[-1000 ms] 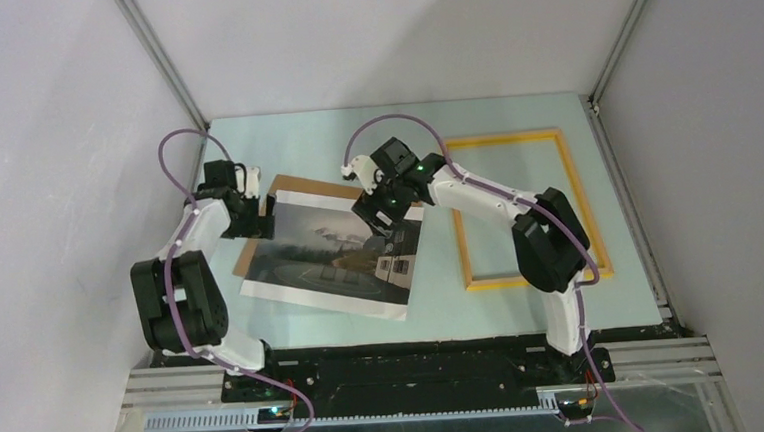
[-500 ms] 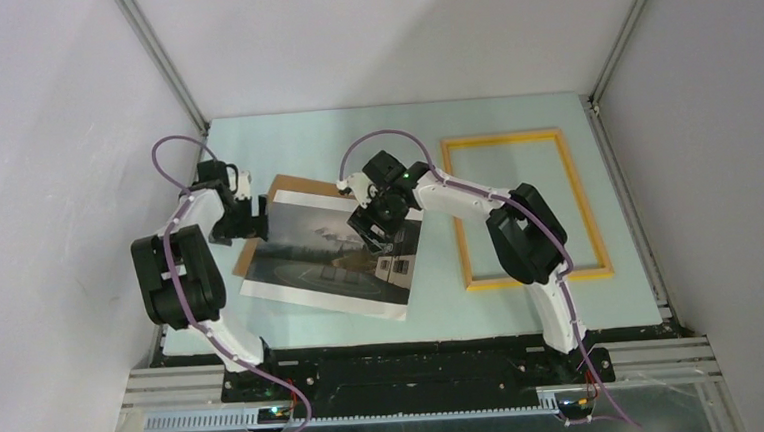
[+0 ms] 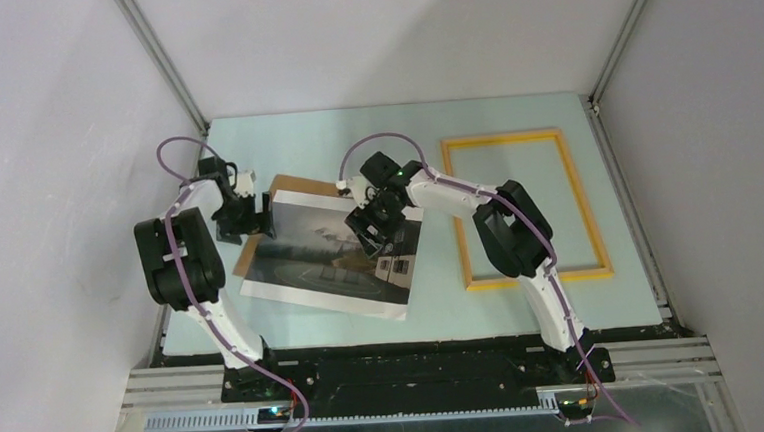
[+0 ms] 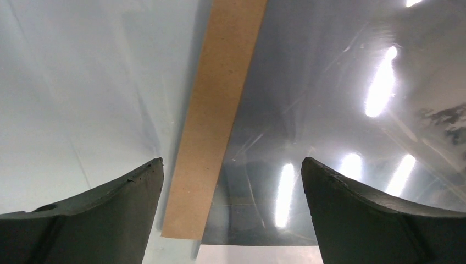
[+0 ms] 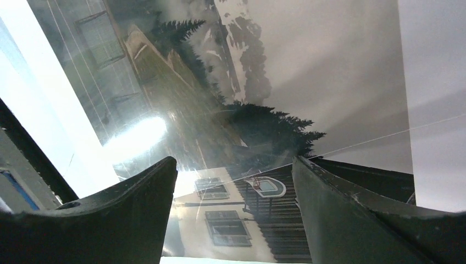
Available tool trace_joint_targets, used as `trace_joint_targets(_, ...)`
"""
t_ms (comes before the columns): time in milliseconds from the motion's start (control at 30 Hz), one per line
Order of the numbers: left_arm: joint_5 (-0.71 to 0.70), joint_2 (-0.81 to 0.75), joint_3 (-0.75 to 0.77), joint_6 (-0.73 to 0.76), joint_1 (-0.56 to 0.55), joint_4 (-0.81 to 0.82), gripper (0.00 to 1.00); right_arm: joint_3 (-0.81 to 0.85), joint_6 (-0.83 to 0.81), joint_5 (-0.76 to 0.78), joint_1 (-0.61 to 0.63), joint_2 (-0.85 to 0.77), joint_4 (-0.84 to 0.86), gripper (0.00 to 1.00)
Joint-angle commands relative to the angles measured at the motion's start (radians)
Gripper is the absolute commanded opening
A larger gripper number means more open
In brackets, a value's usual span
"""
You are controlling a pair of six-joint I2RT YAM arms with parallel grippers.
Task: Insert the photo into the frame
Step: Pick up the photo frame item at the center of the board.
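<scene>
The photo [image 3: 326, 264], a dark misty landscape with a white house, lies flat at the table's left middle, over a brown backing board [image 3: 296, 189]. My left gripper [image 3: 257, 222] is open low at the photo's left edge. In the left wrist view its fingers straddle the board's strip [image 4: 220, 110] and the photo's glossy edge [image 4: 329, 110]. My right gripper [image 3: 374, 236] is open just above the photo's upper right part. The printed house [image 5: 220, 220] shows between its fingers [image 5: 137, 209]. The frame [image 3: 588, 208], with thin yellow-orange edges, lies flat to the right.
A pale green mat [image 3: 353, 133] covers the table. White walls with metal posts [image 3: 163, 59] close in the left, back and right sides. The arm bases sit on a black rail [image 3: 417, 369] at the near edge.
Both arms' elbows have swung toward the back and inward. The right gripper has shifted slightly left and lower over the photo. The left gripper stays at the photo's left edge.
</scene>
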Motion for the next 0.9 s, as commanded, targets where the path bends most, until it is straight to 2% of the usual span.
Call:
trace_joint_targets(0, 0.112, 0.011, 0.041, 0.024, 0.007, -0.039, 0.98, 0.058, 0.050, -0.049, -0.015, 0.078, -0.035, 0.81)
trace_joint_targets(267, 0.149, 0.005, 0.072, 0.017, 0.014, -0.064, 0.98, 0.064, 0.086, -0.073, -0.031, 0.125, -0.050, 0.79)
trace_joint_targets(400, 0.071, -0.033, 0.089, -0.008, 0.050, -0.062, 0.98, 0.052, 0.086, -0.050, -0.034, 0.114, -0.045, 0.78)
trace_joint_targets(467, -0.014, -0.057, 0.090, -0.019, 0.073, -0.064, 0.98, 0.042, 0.082, -0.037, -0.036, 0.099, -0.038, 0.78)
trace_joint_targets(600, -0.109, -0.122, 0.050, -0.001, 0.114, -0.064, 0.98, 0.013, 0.075, -0.016, -0.044, 0.048, -0.011, 0.79)
trace_joint_targets(867, -0.156, -0.227, -0.081, 0.070, 0.208, -0.062, 0.98, -0.001, 0.025, 0.038, -0.037, -0.041, 0.007, 0.83)
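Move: The clear sheet's left edge lies roughly 7 cm left of the left hand and 3 cm below. The board's near left corner is some 5 cm back and 3 cm left of that hand, and the photo's middle 17 cm right and 5 cm back. From the right hand, low over the photo, the sheet's left edge is about 32 cm left and 2 cm ahead, and the photo's middle 8 cm left and 1 cm back. Open left hand rises and swings about 7 cm left towards the clear sheet's edge; right stays over the photo. ##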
